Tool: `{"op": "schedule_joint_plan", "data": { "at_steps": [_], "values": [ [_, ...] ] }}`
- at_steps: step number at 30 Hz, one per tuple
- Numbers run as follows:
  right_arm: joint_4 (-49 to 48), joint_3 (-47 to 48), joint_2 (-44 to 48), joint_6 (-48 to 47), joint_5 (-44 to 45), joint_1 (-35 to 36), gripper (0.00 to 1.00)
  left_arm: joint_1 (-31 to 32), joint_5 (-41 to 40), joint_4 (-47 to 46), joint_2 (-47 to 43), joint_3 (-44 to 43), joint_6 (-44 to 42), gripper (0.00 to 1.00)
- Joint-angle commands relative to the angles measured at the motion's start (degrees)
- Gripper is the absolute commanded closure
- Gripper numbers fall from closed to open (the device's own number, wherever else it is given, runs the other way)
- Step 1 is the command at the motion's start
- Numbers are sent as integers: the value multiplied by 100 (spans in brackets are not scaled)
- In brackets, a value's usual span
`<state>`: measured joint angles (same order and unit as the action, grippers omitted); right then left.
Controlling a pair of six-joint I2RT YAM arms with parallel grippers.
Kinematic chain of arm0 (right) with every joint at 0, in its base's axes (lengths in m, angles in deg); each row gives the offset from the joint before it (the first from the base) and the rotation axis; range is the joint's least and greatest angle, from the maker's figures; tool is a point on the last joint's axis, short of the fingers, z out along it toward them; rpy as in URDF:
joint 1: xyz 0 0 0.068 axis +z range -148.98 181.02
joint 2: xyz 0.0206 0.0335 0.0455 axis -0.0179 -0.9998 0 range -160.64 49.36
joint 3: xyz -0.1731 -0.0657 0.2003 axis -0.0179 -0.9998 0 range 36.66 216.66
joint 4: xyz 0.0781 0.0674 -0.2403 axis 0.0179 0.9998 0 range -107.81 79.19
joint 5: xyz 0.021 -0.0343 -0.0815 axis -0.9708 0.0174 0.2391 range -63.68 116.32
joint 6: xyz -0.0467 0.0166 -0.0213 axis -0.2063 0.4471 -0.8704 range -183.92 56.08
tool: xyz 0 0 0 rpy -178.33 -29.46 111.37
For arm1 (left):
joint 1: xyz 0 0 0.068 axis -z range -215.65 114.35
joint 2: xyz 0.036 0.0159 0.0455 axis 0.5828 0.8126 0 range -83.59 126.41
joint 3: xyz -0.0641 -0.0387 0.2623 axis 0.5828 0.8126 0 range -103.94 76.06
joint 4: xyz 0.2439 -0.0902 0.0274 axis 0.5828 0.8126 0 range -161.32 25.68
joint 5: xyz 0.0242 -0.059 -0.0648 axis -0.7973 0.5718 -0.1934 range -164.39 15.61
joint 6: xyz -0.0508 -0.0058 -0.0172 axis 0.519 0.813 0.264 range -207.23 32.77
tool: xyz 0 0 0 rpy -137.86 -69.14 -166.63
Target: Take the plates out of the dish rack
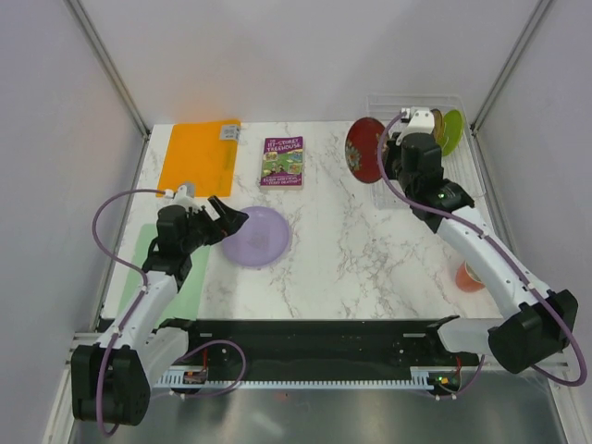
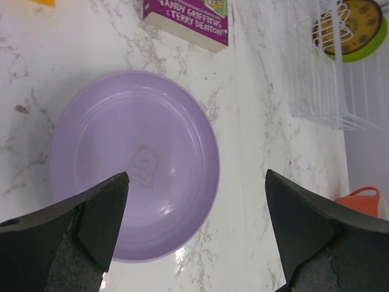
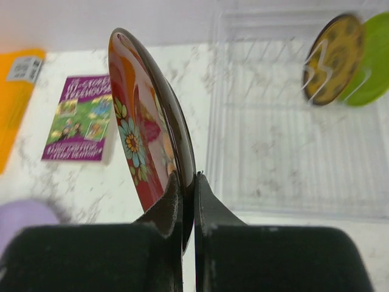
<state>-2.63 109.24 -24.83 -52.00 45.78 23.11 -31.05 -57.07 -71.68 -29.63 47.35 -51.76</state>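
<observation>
My right gripper (image 3: pixel 188 176) is shut on the rim of the red patterned plate (image 3: pixel 143 131). It holds the plate on edge just left of the clear dish rack (image 3: pixel 285 152). From above, the red plate (image 1: pixel 363 150) hangs at the rack's (image 1: pixel 460 98) left side, in my right gripper (image 1: pixel 385 154). The yellow patterned plate (image 3: pixel 331 58) and the lime-green plate (image 3: pixel 372 61) stand in the rack's far end. The lavender plate (image 2: pixel 134 164) lies flat on the marble. My left gripper (image 2: pixel 196 176) hovers open over its far left edge, holding nothing.
A purple book (image 1: pixel 282 161) lies at mid-back, with an orange mat (image 1: pixel 199 155) at back left. An orange cup (image 1: pixel 467 276) sits near the right arm. A pale green mat (image 1: pixel 139 268) lies under the left arm. Walls close in on both sides.
</observation>
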Motion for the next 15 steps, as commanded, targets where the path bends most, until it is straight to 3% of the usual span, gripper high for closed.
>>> {"op": "schedule_joint_plan", "data": {
  "at_steps": [1,7,15],
  "values": [
    [-541,-735,335,1066,-996,287,100,6,974,-1211,-17,304,487,0],
    [-1253,-1263,143,1654,-1418,762,100,93,1572,-1853,300,401,874,0],
    [-1781,-1071,-464,1989,-1463,1623,100,480,1379,-2064,519,454,989,0]
  ]
}}
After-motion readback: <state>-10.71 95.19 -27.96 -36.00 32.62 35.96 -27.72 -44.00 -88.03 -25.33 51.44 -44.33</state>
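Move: The red plate is pinched in the right gripper, its middle roughly 7 cm ahead and 4 cm left of that hand. The open left gripper lies about 43 cm to the right hand's left, 10 cm back and 16 cm lower; the dish rack is 16 cm right and 20 cm ahead. From the left hand, the red plate is some 17 cm ahead, 39 cm right and 16 cm higher, the lilac plate 4 cm ahead, 5 cm right, 14 cm below. The red plate, still pinched at its rim, is swept by the right hand about 13 cm left and 10 cm down, also drawing back some 5 cm, towards the open left gripper; the drop ends early and the rest runs level leftward, while the wrist turns counter-clockwise and tips down. The left hand, empty and wide open, comes about 5 cm right to meet it, rolling its left side down and turning clockwise. ##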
